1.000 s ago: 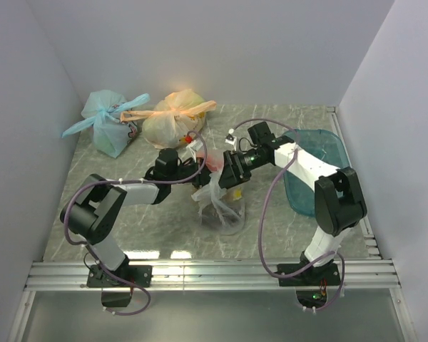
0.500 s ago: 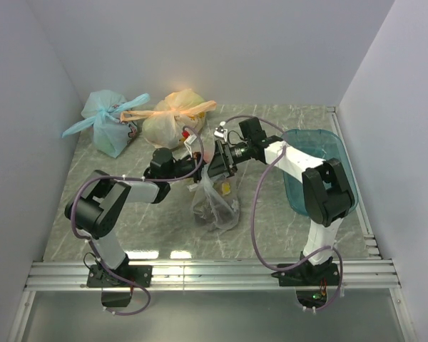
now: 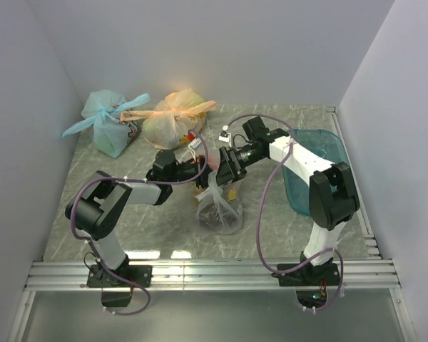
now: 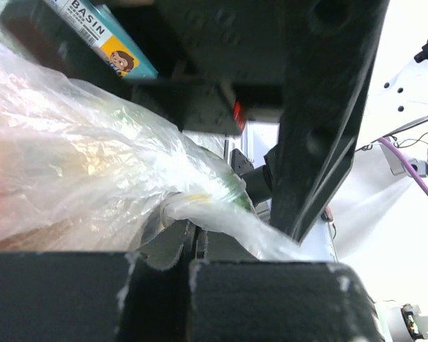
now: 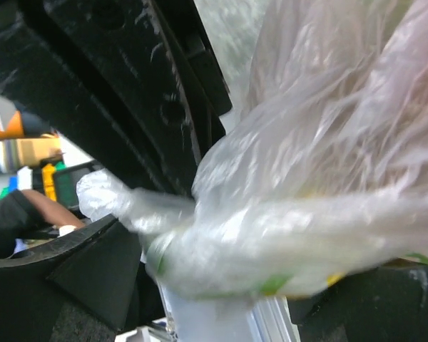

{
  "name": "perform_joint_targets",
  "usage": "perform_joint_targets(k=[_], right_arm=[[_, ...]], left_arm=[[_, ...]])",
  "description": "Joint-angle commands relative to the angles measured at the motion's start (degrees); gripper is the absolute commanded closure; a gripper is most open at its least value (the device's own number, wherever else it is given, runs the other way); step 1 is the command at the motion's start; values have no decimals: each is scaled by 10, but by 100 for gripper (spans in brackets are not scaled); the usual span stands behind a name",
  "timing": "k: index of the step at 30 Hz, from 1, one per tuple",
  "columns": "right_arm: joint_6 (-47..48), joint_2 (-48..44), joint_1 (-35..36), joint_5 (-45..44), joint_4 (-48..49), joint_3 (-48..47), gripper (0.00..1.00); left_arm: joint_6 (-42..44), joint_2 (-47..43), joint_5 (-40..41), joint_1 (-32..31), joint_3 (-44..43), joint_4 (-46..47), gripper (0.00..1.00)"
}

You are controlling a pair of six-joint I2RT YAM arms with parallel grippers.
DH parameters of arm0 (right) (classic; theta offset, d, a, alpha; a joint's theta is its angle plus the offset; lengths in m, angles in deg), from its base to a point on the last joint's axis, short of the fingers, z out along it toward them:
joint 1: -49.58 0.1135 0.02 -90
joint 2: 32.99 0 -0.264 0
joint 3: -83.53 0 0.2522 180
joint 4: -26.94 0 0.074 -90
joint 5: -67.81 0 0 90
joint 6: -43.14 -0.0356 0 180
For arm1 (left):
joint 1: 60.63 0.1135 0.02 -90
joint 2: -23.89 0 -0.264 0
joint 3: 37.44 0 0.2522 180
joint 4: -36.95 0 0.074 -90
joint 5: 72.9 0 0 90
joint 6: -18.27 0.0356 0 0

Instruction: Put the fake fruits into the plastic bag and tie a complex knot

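The clear plastic bag (image 3: 218, 211) stands at mid-table, its top pulled up between both grippers. Fake fruits show only as dim green and yellow patches (image 5: 278, 283) through the film. My left gripper (image 3: 200, 169) is shut on a twisted strand of the plastic bag (image 4: 200, 206) that runs out of the closed jaws (image 4: 197, 246). My right gripper (image 3: 224, 169) faces it from the right, open. A thick twisted band of the plastic bag (image 5: 271, 242) lies across the gap between its fingers (image 5: 85, 274). No finished knot is visible.
A tied light blue bag (image 3: 107, 130) and a tied orange-yellow bag (image 3: 172, 117) sit at the back left. A teal basin (image 3: 315, 169) lies at the right, under the right arm. Grey walls close three sides; a metal rail (image 3: 214, 274) runs along the near edge.
The right gripper swung toward the back left, then came back a little beside the left gripper. The bag's top was drawn up and twisted. The left gripper stayed shut.
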Motion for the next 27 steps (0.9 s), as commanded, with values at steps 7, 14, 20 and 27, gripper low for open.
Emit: perform_joint_targets(k=[7, 14, 20, 27], right_arm=[[87, -31, -54, -24, -145, -109, 23], [93, -40, -102, -15, -137, -72, 54], [59, -45, -102, -8, -94, -44, 64], [64, -35, -82, 10, -97, -35, 62]], left_arm=[[3, -10, -21, -3, -5, 38, 99], [2, -7, -20, -2, -4, 39, 100], [3, -3, -25, -3, -16, 35, 99], [-3, 5, -25, -3, -19, 43, 100]])
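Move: The right hand is wide open around the gathered white end of the plastic bag, which lies about 2 cm to its left, level with it in height and reach. The left fingertips sit some 4 cm left and 2 cm ahead. The sagging lower part of the bag is roughly 14 cm back and 10 cm below, and the orange-tied bag about 23 cm ahead and 17 cm left. From the left hand, that white end is about 2 cm right and 2 cm back. Backing out from around the gathered bag end, the right hand draws away to the right, about 6 cm at the farthest, while going some 4 cm forward and first rising about 3 cm, and its wrist turns slightly clockwise. Partway out its fingers narrow from wide open to about a third open, with no bag pinched between them, then it sinks a little and eases back about 1 cm to the left, while the left hand stays in place with its shut fingers keeping their pinch on the bag. ##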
